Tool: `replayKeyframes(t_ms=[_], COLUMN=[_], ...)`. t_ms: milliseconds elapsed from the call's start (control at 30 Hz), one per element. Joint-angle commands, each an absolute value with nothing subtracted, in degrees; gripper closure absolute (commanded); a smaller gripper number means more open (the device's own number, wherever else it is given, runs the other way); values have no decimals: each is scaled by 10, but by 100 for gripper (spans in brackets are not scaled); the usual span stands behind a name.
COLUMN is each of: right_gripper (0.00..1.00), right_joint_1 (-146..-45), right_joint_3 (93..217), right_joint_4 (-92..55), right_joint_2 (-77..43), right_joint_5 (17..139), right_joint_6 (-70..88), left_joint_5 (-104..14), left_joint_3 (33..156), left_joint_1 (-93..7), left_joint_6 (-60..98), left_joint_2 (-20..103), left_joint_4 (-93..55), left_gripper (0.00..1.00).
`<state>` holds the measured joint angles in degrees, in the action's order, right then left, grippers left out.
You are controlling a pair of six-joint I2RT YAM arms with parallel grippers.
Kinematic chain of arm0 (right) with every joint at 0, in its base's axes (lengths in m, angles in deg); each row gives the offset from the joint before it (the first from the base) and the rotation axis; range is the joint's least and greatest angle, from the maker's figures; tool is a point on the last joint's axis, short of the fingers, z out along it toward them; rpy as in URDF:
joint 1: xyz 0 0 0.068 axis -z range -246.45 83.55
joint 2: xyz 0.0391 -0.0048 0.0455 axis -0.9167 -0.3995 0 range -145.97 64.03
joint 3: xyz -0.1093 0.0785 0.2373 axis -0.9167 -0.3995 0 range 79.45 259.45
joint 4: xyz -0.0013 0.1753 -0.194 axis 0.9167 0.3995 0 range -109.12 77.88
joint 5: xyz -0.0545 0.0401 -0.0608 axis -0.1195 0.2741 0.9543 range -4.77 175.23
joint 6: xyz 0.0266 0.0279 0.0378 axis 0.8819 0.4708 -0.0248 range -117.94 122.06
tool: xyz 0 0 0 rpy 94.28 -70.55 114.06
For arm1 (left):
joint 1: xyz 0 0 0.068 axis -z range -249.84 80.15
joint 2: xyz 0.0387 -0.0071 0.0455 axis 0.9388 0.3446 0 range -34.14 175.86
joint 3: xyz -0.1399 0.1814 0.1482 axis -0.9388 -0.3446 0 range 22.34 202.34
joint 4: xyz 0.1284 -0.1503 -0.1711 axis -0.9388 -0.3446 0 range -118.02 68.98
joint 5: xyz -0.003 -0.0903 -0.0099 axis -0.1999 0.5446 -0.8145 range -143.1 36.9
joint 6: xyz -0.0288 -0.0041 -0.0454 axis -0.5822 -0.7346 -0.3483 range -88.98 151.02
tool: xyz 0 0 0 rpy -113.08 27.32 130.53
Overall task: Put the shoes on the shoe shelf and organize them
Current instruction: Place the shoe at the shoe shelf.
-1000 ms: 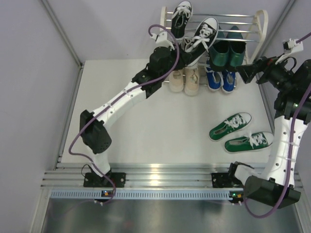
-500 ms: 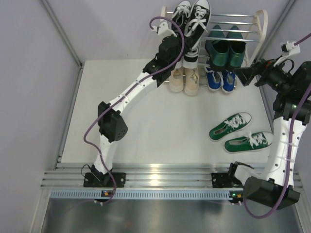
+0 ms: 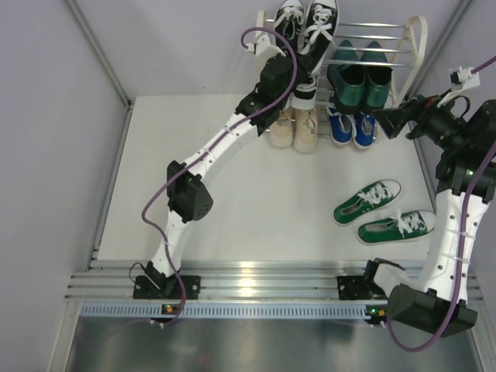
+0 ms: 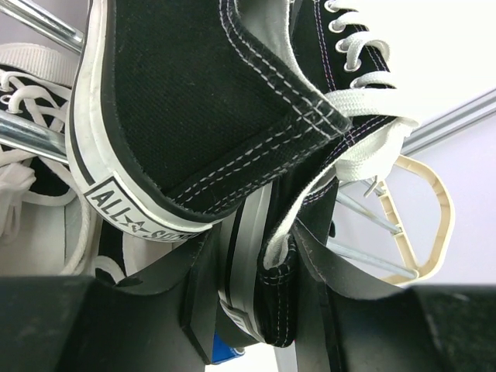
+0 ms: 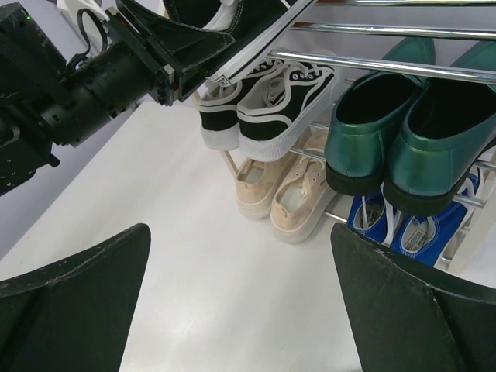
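My left gripper (image 3: 302, 77) is shut on the heel of a black-and-white sneaker (image 3: 319, 27). The sneaker lies toe-away over the top bars of the shoe shelf (image 3: 387, 35), beside its mate (image 3: 288, 17). In the left wrist view the fingers (image 4: 155, 310) pinch the heel wall of that sneaker (image 4: 209, 101). My right gripper (image 3: 390, 120) hangs open and empty at the shelf's right end. Its view shows a second black-and-white pair (image 5: 271, 101), green dress shoes (image 5: 395, 132), beige lace-ups (image 5: 283, 190) and blue sneakers (image 5: 403, 225) on the tiers.
A pair of green sneakers (image 3: 384, 211) lies on the white table (image 3: 232, 209) at the right, in front of the right arm. Grey walls close in the table on the left, right and behind the shelf.
The left arm stretched farther back and swung the held sneaker from a slant to straight over the top tier beside its mate. The right arm stayed put.
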<state>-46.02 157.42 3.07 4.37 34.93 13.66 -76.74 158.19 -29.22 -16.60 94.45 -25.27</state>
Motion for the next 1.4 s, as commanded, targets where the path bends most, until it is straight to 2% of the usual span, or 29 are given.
replayKeyframes(t_ms=[0, 233, 367, 500, 567, 700, 733, 833, 867, 1067, 1167, 1200, 1367], right_gripper=[1, 1, 1, 1, 1, 0, 1, 1, 1, 0, 1, 1, 1], right_joint_1=[-455, -456, -455, -455, -456, -456, -455, -456, -456, -455, -455, -456, -456], right_joint_3=[1572, 1570, 1569, 1563, 1562, 1560, 1560, 1558, 1557, 1551, 1552, 1556, 1564], right_joint_4=[26, 21, 22, 18, 19, 27, 28, 32, 33, 37, 49, 55, 87], right_joint_2=[58, 58, 58, 58, 58, 56, 56, 57, 58, 60, 60, 59, 55], right_joint_5=[341, 339, 339, 335, 334, 334, 333, 333, 333, 336, 304, 290, 239], right_joint_6=[139, 147, 147, 152, 151, 144, 144, 140, 139, 136, 99, 62, -13], left_joint_5=[-781, -781, -770, -789, -797, -810, -811, -809, -807, -802, -783, -779, -749], left_joint_3=[1627, 1660, 1660, 1660, 1660, 1660, 1660, 1659, 1659, 1650, 1623, 1611, 1552], left_joint_1=[-299, -299, -298, -299, -299, -299, -299, -299, -298, -298, -298, -298, -298], left_joint_6=[-186, -190, -190, -190, -190, -201, -203, -213, -214, -216, -217, -216, -208], left_joint_2=[937, 963, 965, 968, 969, 972, 973, 970, 969, 956, 930, 923, 874], left_joint_4=[-160, -152, -159, -162, -159, -157, -157, -164, -164, -166, -161, -161, -163], left_gripper=[100, 99, 95, 84, 82, 67, 57, 45, 37, 27, 18, 13, 7])
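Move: My left hand already has the black sneaker by the heel; its top-shelf spot is about 11 cm ahead, 4 cm to the right and a touch below. The first black sneaker sits some 12 cm ahead, 5 cm left. Roughly 18 cm below, a middle-tier sneaker stands 7 cm ahead and 5 cm right, and the nearer green loafer 7 cm ahead and 17 cm right. From my right hand the spot is about 28 cm ahead and 18 cm left. I ease the pinched heel about 1 cm to the right and hold there briefly, beside the first black sneaker. Then I open my left fingers wide, letting go of the heel while the hand rises about 3 cm, rolls some 5 degrees and just begins to draw back. My empty right hand, still open, sinks about 3 cm and starts turning slightly counter-clockwise. ##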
